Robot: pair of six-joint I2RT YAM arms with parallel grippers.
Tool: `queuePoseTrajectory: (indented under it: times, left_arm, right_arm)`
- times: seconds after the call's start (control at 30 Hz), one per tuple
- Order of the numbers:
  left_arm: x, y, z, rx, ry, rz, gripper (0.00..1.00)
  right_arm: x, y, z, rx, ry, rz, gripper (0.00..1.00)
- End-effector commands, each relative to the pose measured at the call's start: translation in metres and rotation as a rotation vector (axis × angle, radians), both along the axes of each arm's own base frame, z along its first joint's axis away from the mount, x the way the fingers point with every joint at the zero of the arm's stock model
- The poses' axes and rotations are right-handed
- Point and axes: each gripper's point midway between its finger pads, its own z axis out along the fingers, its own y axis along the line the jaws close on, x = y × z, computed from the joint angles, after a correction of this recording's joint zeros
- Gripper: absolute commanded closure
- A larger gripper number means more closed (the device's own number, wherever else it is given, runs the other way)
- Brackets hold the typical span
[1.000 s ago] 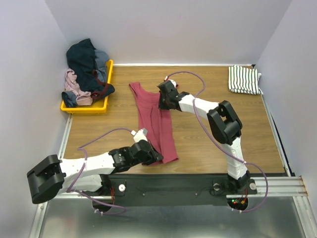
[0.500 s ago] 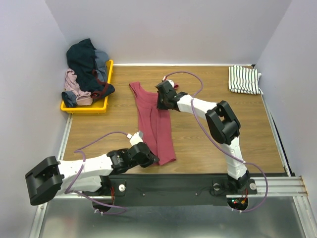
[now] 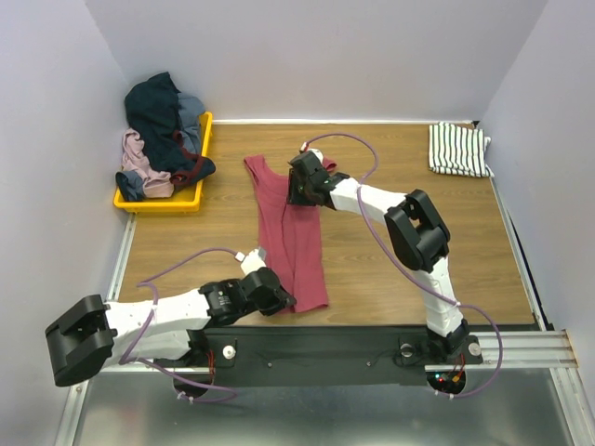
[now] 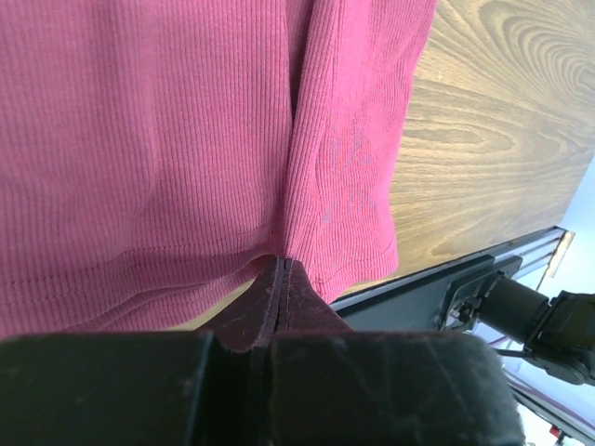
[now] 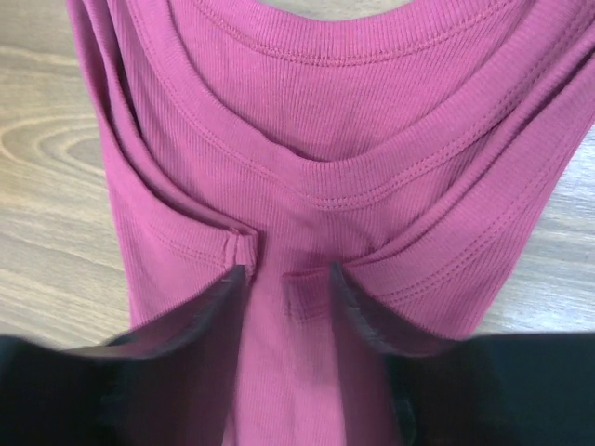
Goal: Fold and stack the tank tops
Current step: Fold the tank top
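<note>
The dark red tank top (image 3: 297, 237) lies folded lengthwise in a long strip on the wooden table, neck end far, hem near. My left gripper (image 3: 284, 301) is at the hem's near corner, and the left wrist view shows it (image 4: 281, 263) shut on the edge of the red cloth (image 4: 186, 139). My right gripper (image 3: 295, 192) is over the chest, just below the neckline; in the right wrist view it (image 5: 286, 271) is open, fingers (image 5: 200, 316) apart, with the red cloth (image 5: 353, 121) lying flat between them. The white striped tank top (image 3: 457, 149) sits folded at the far right corner.
A yellow tray (image 3: 199, 192) at the far left holds a heap of mixed clothes (image 3: 163, 125). Grey walls close in the table on three sides. The black base rail (image 3: 325, 344) runs along the near edge, close to the hem.
My right gripper has opened and released the cloth at the chest. Both grippers and the red top have shifted slightly to the left; the left gripper stays shut on the hem.
</note>
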Motion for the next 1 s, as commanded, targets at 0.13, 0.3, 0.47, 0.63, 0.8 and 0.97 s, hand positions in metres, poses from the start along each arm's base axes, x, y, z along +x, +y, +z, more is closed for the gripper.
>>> queuePoseTrajectory:
  times: [0.13,0.3,0.47,0.63,0.8,0.97]
  left_arm:
    - [0.018,0.009,0.048,0.015,-0.105,0.054,0.66]
    - [0.027,0.025,0.071,0.038,-0.15,0.117,0.52]
    - [0.028,0.048,0.057,0.127,-0.105,0.18,0.51]
    - [0.031,0.077,0.035,0.184,-0.037,0.285,0.51]
    - [0.034,0.087,0.019,0.167,-0.009,0.295,0.51]
    - [0.033,0.089,0.001,0.167,0.023,0.26,0.51]
  right_arm:
    - [-0.006,-0.008,0.093,0.065,-0.156,0.007,0.37]
    - [-0.052,-0.045,0.071,0.029,-0.083,0.002,0.3]
    - [-0.106,-0.079,0.046,0.03,0.004,0.002,0.31]
    - [-0.171,-0.105,0.026,0.082,0.075,0.017,0.31]
    - [-0.207,-0.112,0.021,0.141,0.111,0.041,0.31]
    - [-0.237,-0.111,0.009,0.181,0.159,0.072,0.32]
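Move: The left fingers are shut on the tank top's hem near its middle; the left hem corner lies about 10 cm left of them and 3 back. For the partly open right hand, on the cloth below the neckline, the right hem corner is roughly 34 cm back and 11 right. From the right hand, the left strap is some 11 cm ahead and 12 left, the right strap 10 ahead and 11 right. All lie a centimetre or so lower. Opening off the cloth, both hands hop towards its hem corners: left 9 cm left, right some 25 back-right. ##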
